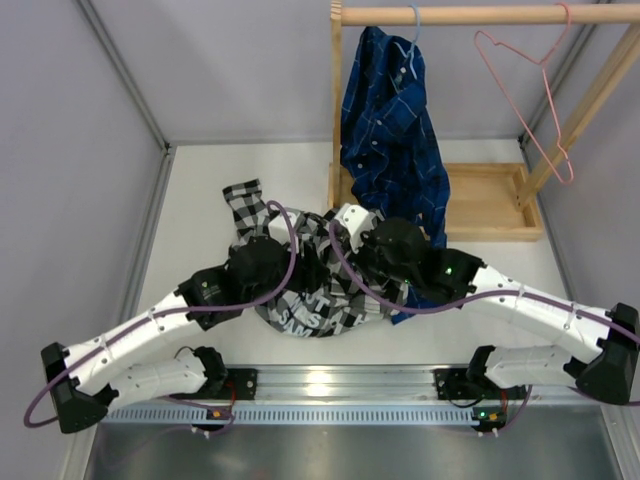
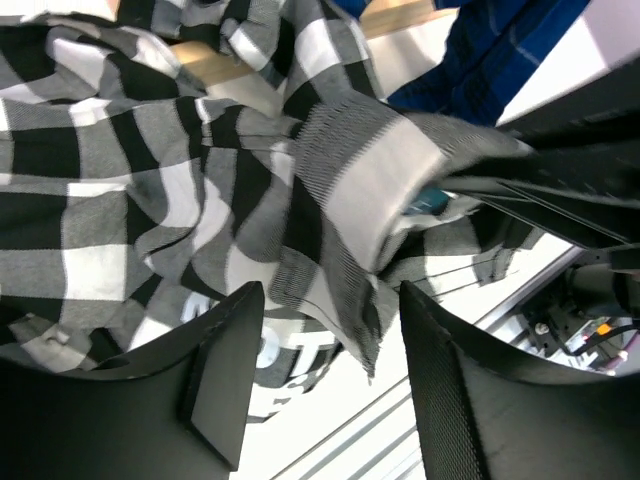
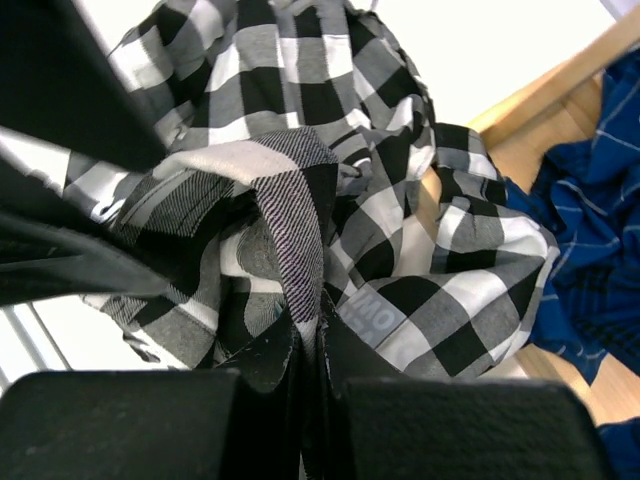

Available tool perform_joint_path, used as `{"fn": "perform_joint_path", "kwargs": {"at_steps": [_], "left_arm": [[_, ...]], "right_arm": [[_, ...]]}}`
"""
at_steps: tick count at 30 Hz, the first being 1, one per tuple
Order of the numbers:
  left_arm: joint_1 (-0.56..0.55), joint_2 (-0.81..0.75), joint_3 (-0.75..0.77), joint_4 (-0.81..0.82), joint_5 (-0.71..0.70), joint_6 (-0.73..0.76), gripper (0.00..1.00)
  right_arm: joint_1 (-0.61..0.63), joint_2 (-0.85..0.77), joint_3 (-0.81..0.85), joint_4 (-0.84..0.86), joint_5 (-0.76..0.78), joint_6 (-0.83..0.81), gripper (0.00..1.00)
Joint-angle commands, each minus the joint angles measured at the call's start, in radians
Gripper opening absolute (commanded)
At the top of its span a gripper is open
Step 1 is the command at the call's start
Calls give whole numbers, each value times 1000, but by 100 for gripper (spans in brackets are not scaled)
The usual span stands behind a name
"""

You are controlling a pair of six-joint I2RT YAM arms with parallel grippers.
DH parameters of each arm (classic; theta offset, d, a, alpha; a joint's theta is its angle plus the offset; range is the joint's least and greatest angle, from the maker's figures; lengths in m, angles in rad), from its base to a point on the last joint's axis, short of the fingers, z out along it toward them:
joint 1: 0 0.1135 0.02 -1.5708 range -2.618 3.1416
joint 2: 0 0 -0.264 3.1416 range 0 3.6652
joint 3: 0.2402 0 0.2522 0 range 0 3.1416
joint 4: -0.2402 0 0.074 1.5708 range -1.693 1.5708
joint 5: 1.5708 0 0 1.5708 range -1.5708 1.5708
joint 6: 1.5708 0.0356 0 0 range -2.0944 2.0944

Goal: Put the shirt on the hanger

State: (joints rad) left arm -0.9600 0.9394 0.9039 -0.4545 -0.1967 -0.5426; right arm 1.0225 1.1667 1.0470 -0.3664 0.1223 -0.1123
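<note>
The black-and-white checked shirt (image 1: 305, 290) lies bunched on the table between both arms, white lettering showing at its near edge. My right gripper (image 3: 312, 335) is shut on a fold of the shirt (image 3: 300, 230), raised off the table. My left gripper (image 2: 325, 375) is open, its jaws on either side of a hanging edge of the shirt (image 2: 340, 230), not closed on it. The pink wire hanger (image 1: 525, 95) hangs on the wooden rail at top right, far from both grippers.
A blue plaid shirt (image 1: 395, 140) hangs on a light blue hanger from the wooden rack (image 1: 480, 14), touching the table beside my right gripper (image 1: 385, 250). The rack's wooden base tray (image 1: 490, 200) sits behind. Grey walls border the table. My left gripper (image 1: 290, 270) is over the checked shirt.
</note>
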Motion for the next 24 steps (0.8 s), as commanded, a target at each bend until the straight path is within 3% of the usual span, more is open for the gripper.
{"fn": "perform_joint_path", "kwargs": {"at_steps": [1,5,13,18,21,22,24], "left_arm": [[-57,-7,-11,99,-98,-22,58],[-181,30,-3,102,-317,-22,56],[-206,105,-16,94,-475,-71,44],[-204,137,-17,99,-521,-95,46],[-198,179,15,108,-518,-94,32],[-198,188,24,112,-498,-92,16],[-198,200,38,123,-475,-89,0]], "right_arm": [[-13,10,61,80,88,78,0],[-13,59,88,80,106,105,0],[-15,77,99,80,103,148,0],[-15,50,76,81,88,149,0],[-15,39,68,81,68,154,0],[-15,37,67,81,71,157,0],[-16,34,65,81,85,169,0]]}}
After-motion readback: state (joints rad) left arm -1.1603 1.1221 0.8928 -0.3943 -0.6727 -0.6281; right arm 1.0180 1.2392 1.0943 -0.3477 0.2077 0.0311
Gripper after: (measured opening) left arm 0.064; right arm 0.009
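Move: The stretch of shirt to pinch hangs from the right gripper's shut fingers, only about 1 cm ahead of the open left fingers, 2 cm to their right and 3 cm below. The rest of the shirt lies some 5 cm ahead, 5 cm left and 16 cm down. The rack's near left corner is about 13 cm ahead, 1 cm right and 17 cm down. From the right hand the stretch is roughly 3 cm left, 1 cm back and 4 cm below. Ease the open left gripper about 2 cm right and slightly back, then bring it some 3 cm forward and sink it over 3 cm onto the hanging cloth below the right fingertips, turning about 15 degrees counter-clockwise; shut the fingers and pinch it. Keep the right gripper's hold, carrying its fold about 2 cm forward with a small clockwise turn. ##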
